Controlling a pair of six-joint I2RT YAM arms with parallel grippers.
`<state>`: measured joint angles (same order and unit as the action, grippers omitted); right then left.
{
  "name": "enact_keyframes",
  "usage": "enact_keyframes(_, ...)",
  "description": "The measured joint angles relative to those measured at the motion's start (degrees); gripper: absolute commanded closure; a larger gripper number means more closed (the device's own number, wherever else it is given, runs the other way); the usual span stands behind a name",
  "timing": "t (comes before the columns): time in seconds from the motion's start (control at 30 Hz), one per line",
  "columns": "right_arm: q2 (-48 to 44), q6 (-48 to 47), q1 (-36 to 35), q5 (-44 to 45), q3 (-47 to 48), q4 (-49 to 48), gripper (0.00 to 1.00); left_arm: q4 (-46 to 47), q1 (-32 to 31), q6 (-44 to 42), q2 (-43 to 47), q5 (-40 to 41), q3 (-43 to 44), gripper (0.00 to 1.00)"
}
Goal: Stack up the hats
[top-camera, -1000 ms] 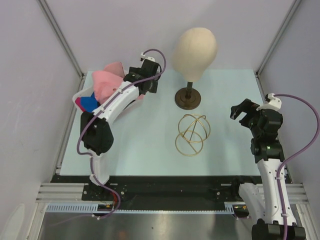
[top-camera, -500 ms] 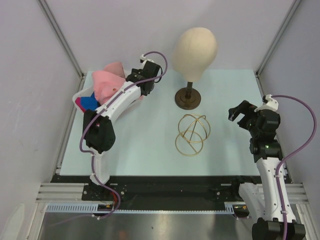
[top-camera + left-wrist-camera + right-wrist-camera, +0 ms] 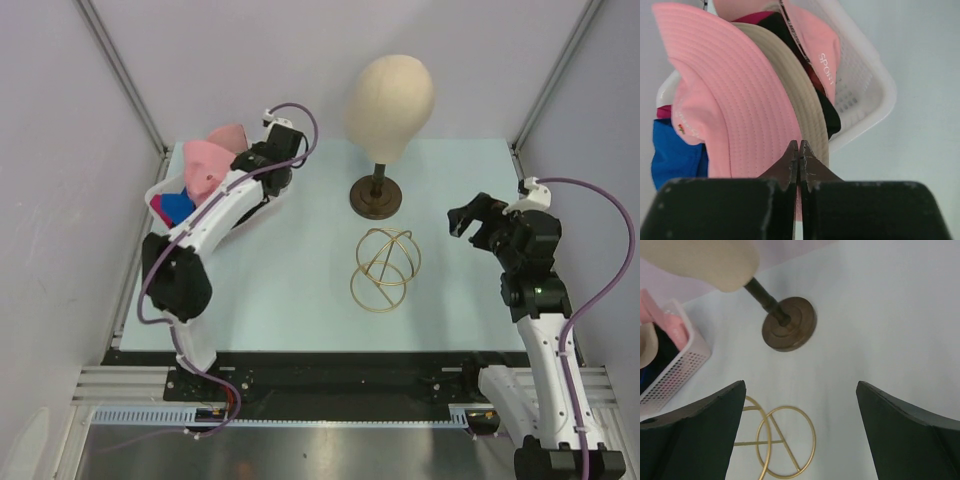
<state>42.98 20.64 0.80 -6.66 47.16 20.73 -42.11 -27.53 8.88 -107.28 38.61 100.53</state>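
The hats sit bunched in a white slatted basket [image 3: 160, 192] at the far left. In the left wrist view a salmon-pink bucket hat [image 3: 730, 100] with a beige underside fills the front. Behind it are a light-pink cap [image 3: 820, 50] marked SPORT, a strip of a magenta one [image 3: 747, 17] and a royal-blue cap [image 3: 675, 150] low on the left. My left gripper [image 3: 798, 145] is shut on the bucket hat's brim edge, pink on one side and beige on the other. From above, the left gripper [image 3: 248, 160] is at the basket's right side. My right gripper [image 3: 470, 220] hangs open over the table at the right.
A beige mannequin head [image 3: 392, 95] stands on a dark round base [image 3: 376, 196] at the back centre. A gold wire stand [image 3: 383, 268] lies in front of it, to the left of the right gripper [image 3: 800, 385]. Grey walls close in both sides.
My left gripper moved left into the hats and closed from wide open to shut on the bucket hat's brim. The right arm drifted slightly left, still open.
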Motion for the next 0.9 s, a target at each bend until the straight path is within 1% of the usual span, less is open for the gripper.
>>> enact_keyframes(0.1,0.04,-0.94,-3.02,0.59,4.72,0.98,0.03,1.88,0.2,-0.2,7.17,-1.42,-2.99,1.0)
enact_keyframes(0.3,0.76,-1.18,-10.34,2.38,12.63,0.15,0.05,7.48,0.87,-0.37,25.27,-5.33,-9.57,1.0)
enact_keyframes(0.37,1.73,-0.79,-14.03,2.97,14.19,-0.46,0.05,8.76,1.51,-0.33,30.58,-6.95,-12.2,1.0)
enact_keyframes(0.4,2.58,-0.76,-16.81,3.89,14.99,-0.96,0.05,8.94,2.03,-0.33,31.76,-7.41,-12.79,1.0)
enact_keyframes(0.43,3.96,-0.72,-21.05,4.68,16.09,-1.62,0.05,10.19,2.58,-0.28,33.51,-8.28,-14.34,1.0)
enact_keyframes(0.5,7.26,-1.18,-27.21,6.21,17.75,-2.75,0.04,11.15,3.72,-0.28,36.59,-10.38,-17.53,1.0)
enact_keyframes(0.57,11.65,-1.97,-34.86,8.76,20.2,-3.56,0.04,11.56,5.01,0.09,38.93,-12.87,-20.41,1.0)
enact_keyframes(0.67,20.09,-4.42,-43.95,10.86,24.52,-4.85,0.0,11.02,7.65,1.16,41.0,-16.63,-22.62,1.0)
enact_keyframes(0.8,32.22,-14.62,-55.45,13.4,29.64,-8.2,0.0,9.31,10.03,2.99,42.1,-20.68,-22.51,1.0)
enact_keyframes(0.9,38.34,-22.38,-60.81,13.77,32.06,-10.38,0.0,6.6,10.34,3.91,42.45,-22.86,-21.05,1.0)
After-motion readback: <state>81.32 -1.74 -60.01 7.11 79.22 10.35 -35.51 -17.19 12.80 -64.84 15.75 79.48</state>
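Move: The left hand has the pink hat's brim pinched, the hat's middle about 7 cm ahead, 10 left and 4 below; the straw hat lies partly beneath, some 8 ahead, 6 left. The white basket is centred 10 ahead, 12 left and 15 lower, the pink cap about 14 ahead, 8 left. From the open right hand the pink hat is roughly 55 left, 23 ahead; the wire stand is 17 left, 7 ahead, and the head stand's base 20 left, 26 ahead, both well below. Up and back out of the basket comes the left hand, some 14 cm up and 11 back with a small shift left, its shut fingers keeping the brims pinched as the wrist tips up and rolls its left side down. The open right hand rises, then sweeps fast left about 35 cm towards the held hats, sinking a little late and turning some 50 degrees counter-clockwise. ##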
